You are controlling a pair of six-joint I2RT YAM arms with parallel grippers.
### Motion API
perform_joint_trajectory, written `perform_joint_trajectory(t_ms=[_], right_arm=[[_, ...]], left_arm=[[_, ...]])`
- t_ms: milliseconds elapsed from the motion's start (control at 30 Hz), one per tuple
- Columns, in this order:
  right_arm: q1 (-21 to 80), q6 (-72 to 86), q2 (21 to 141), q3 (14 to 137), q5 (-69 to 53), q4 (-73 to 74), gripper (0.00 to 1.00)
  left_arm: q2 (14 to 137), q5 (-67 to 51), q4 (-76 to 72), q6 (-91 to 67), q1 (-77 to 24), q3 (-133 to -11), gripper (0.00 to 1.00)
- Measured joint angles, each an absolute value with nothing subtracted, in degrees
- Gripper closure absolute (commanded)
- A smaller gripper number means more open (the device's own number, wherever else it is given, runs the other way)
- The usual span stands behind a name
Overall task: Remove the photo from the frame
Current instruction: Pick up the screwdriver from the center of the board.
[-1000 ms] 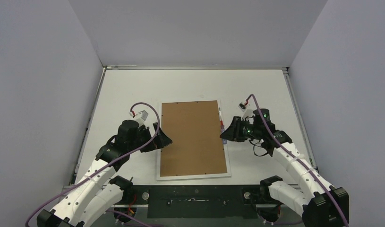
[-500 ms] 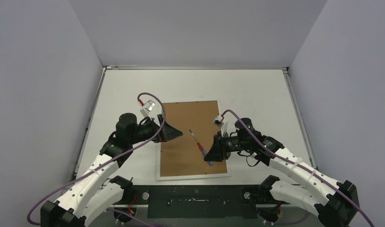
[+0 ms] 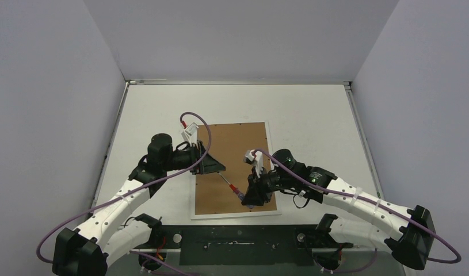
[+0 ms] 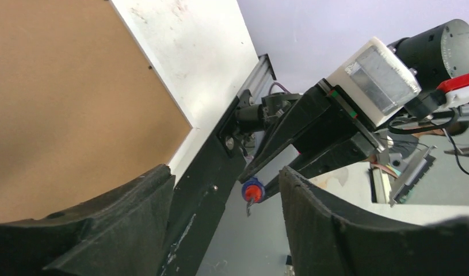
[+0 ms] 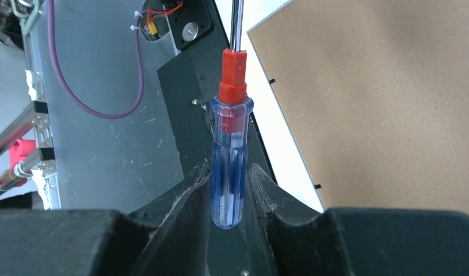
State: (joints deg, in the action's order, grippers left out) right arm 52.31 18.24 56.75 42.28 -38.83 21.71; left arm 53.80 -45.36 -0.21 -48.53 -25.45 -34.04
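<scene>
The frame [image 3: 237, 144] lies face down on the table, its brown back up and white border showing round the edge. The photo is hidden under that backing. My right gripper [image 3: 250, 198] hovers over the frame's lower middle, shut on the blue handle of a red-and-blue screwdriver [image 3: 233, 188]. The wrist view shows the handle [image 5: 229, 144] pinched between the fingers of the right gripper [image 5: 229, 184]. The shaft points up-left at my left gripper [image 3: 218, 168], which hangs over the frame's left part. In the left wrist view the screwdriver tip [image 4: 252, 192] sits between the left gripper's [image 4: 226, 195] open jaws, touching neither finger.
White table [image 3: 312, 115] is enclosed by pale walls on three sides, with a metal rail [image 3: 237, 81] along the back. A black base plate [image 3: 237, 244] runs along the near edge between the arm bases. The frame's brown back [image 5: 381, 103] fills the right of the right wrist view.
My right gripper carried the screwdriver from the frame's right edge to its lower middle, turning the shaft toward the left gripper. My left gripper moved right over the frame and its jaws narrowed.
</scene>
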Motion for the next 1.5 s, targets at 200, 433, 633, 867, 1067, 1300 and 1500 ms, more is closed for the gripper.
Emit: perform_joint_trajectory(t_ms=[200,433,633,867,1067,1300,1500], right_arm=[[53.8,16.0,58.1,42.9,-37.2,22.0,1.00],[53.8,14.9,59.0,43.0,-35.8,22.0,1.00],[53.8,14.5,59.0,43.0,-35.3,21.9,1.00],[54.1,14.3,59.0,43.0,-35.9,21.9,1.00],[54.1,14.3,59.0,43.0,-36.6,22.0,1.00],[54.1,14.9,59.0,43.0,-35.5,22.2,0.71],[54.1,20.5,57.7,42.0,-31.8,17.7,0.22]], left_arm=[[54.6,-50.3,-4.4,-50.7,-25.6,-33.3,0.56],[54.6,-53.6,-5.5,-51.3,-26.2,-33.0,0.58],[54.5,-54.3,-5.8,-51.1,-27.0,-32.7,0.71],[54.5,-53.8,-4.5,-49.3,-27.4,-32.7,0.85],[54.5,-53.2,-3.5,-48.3,-27.6,-32.7,1.00],[53.9,-51.3,-2.3,-47.3,-27.8,-32.7,1.00],[49.4,-46.4,-5.4,-48.7,-28.1,-29.9,1.00]])
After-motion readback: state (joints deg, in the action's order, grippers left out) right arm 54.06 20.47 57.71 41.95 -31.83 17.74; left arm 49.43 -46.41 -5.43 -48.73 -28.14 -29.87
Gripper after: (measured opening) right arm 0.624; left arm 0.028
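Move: The screwdriver is still held by its blue handle in the right gripper, tip towards the left one. From the left hand, its shaft lies about 4 cm back and 1 cm to the right, level; the right gripper is some 11 cm back, 7 right and 4 lower. The brown frame back's middle is roughly 10 cm ahead, 5 right and 20 below. From the right hand, the left gripper is about 11 cm ahead, 7 left and 4 higher. Bring the half-open left gripper back about 3 cm, turning some 10 degrees clockwise, and close it fully to pinch the screwdriver shaft near the tip. Keep the right grip on the handle meanwhile, sinking about 1 cm; once the left has shut, open the right fingers and ease that hand a little forward, lifting slightly. ##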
